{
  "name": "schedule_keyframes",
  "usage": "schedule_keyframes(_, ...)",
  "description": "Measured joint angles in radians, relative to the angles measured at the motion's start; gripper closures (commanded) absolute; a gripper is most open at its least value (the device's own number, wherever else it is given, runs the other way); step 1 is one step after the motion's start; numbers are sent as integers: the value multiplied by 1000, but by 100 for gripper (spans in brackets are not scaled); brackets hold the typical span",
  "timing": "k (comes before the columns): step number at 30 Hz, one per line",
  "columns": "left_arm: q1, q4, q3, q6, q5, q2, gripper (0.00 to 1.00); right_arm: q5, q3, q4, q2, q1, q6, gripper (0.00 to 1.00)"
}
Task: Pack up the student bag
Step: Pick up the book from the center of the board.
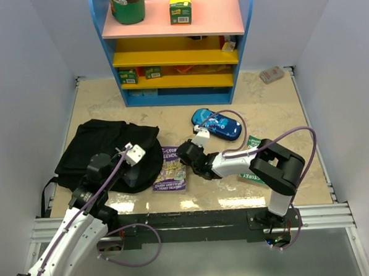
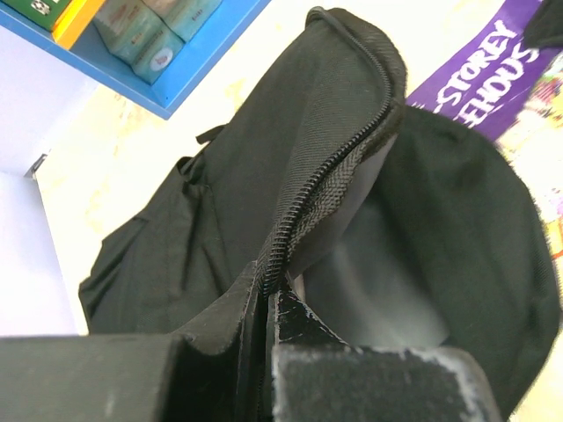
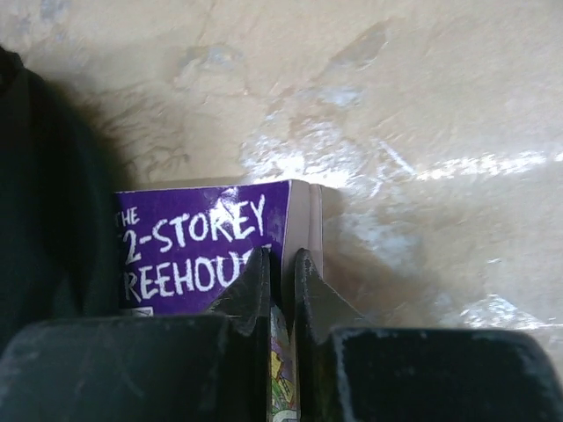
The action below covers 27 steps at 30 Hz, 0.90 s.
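The student bag is a black fabric backpack lying at the left of the table, its mouth facing right. My left gripper is shut on the bag's zipper edge and holds the flap up, so the grey inside shows. A purple storybook lies flat just right of the bag's mouth. My right gripper reaches it from the right. In the right wrist view that gripper is shut on the right edge of the purple book, one finger on the cover and one at the page side.
A blue patterned pencil case lies behind the right gripper. A green book lies partly under the right arm. A blue and yellow shelf unit stands at the back. A small packet sits at the back right.
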Motion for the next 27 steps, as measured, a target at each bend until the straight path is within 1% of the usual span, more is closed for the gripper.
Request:
schedule_keyframes(3, 0, -13, 0, 7, -2, 0, 100, 5, 14, 5, 8, 25, 5, 100)
schedule_keyframes(5, 0, -15, 0, 16, -1, 0, 100, -6, 3, -5, -16, 37, 6, 100)
schedule_keyframes(9, 0, -14, 0, 21, -2, 0, 100, -55, -34, -92, -129, 54, -19, 100)
schedule_keyframes(16, 0, -4, 0, 0, -15, 0, 100, -62, -30, -220, -349, 66, -132, 100)
schedule_keyframes(20, 0, 19, 0, -32, -55, 0, 100, -77, -14, -262, -423, 66, -173, 100)
schedule_keyframes(27, 0, 63, 0, -82, -138, 0, 100, -137, 29, -266, -508, 76, -206, 100)
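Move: The right hand already pinches the right edge of the book, whose middle lies about 6 cm to its left, 5 cm back and just below. The bag's mouth is some 22 cm left of this hand and 4 cm back; the blue pencil case is about 14 cm ahead and 16 cm right. From the left hand, on the bag's rim, the book lies roughly 20 cm right, 5 cm back and 12 cm below. Still pinching the book's right edge, the right hand lifts it about 15 cm and back some 5 cm. ##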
